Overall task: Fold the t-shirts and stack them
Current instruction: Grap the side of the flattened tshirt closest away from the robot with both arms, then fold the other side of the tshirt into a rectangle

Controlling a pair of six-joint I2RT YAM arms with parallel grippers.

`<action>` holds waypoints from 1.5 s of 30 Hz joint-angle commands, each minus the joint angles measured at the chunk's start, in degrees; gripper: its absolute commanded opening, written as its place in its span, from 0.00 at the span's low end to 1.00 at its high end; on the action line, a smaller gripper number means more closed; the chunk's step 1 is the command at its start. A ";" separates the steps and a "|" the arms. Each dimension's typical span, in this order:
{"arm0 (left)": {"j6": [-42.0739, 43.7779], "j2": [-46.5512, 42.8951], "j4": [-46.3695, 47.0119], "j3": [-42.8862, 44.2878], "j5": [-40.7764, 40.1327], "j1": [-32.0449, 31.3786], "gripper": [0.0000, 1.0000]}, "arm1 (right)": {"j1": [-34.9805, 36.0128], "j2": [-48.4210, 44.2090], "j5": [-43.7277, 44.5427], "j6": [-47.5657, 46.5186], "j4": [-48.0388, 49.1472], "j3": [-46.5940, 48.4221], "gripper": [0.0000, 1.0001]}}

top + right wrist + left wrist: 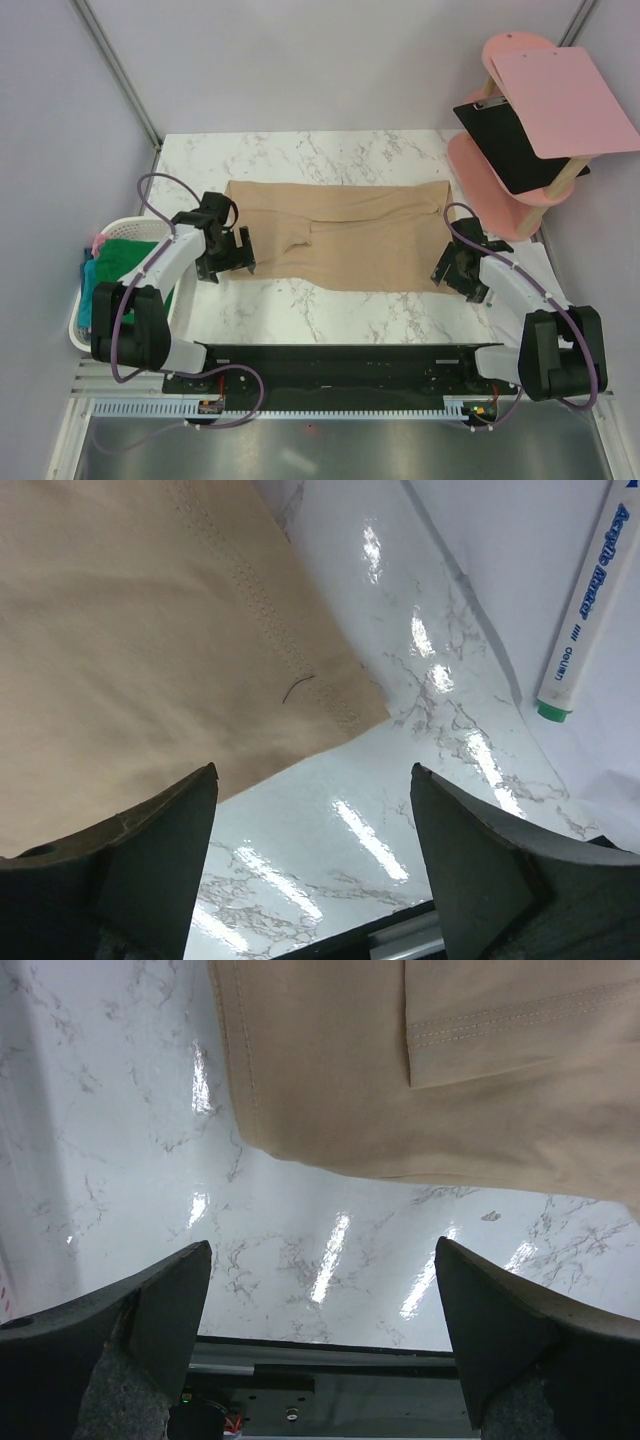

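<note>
A large tan t-shirt (340,235) lies flat on the marble table as a wide folded rectangle. My left gripper (228,260) hovers open at its near-left corner; the left wrist view shows the tan t-shirt's edge (420,1070) beyond my left gripper (325,1260), with only bare marble between the fingers. My right gripper (455,270) is open at the near-right corner; the tan t-shirt's stitched hem corner (200,650) lies just past my right gripper (312,775), untouched. A green t-shirt (130,258), a teal one (90,285) and a bit of a pink one (98,243) sit in the basket.
A white slatted basket (78,335) stands off the table's left edge. At the back right a pink stand (480,165) carries a black clipboard (510,145) and a pink clipboard (560,100). A marker pen (585,610) lies on white paper (520,540) right of the shirt.
</note>
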 commanded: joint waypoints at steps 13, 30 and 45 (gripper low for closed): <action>1.05 2.96 2.87 0.17 -0.85 -0.21 1.00 | -1.52 3.82 -7.69 1.79 10.74 0.25 0.00; -2.73 15.26 5.59 5.00 -1.20 -1.44 0.66 | -1.52 6.51 -11.09 -3.57 12.84 16.25 0.00; -2.29 6.22 5.24 11.93 5.20 -2.67 0.02 | -1.43 13.11 -12.51 -8.93 16.89 22.05 0.00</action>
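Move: The t-shirt's near edge, by its left corner, lies about 2 cm ahead, 1 right and 5 below the left hand. The folded flap lies 7 cm ahead and 11 right, the basket's green shirt 21 left and 4 back. For the right hand, the near edge by the other corner is 2 ahead, 2 left and 2 below; the green-capped marker lies about 9 right and 3 ahead. Right fingers pinch the near edge and carry it some 11 cm forward, rising; the left sinks 5 cm, pinching too. ##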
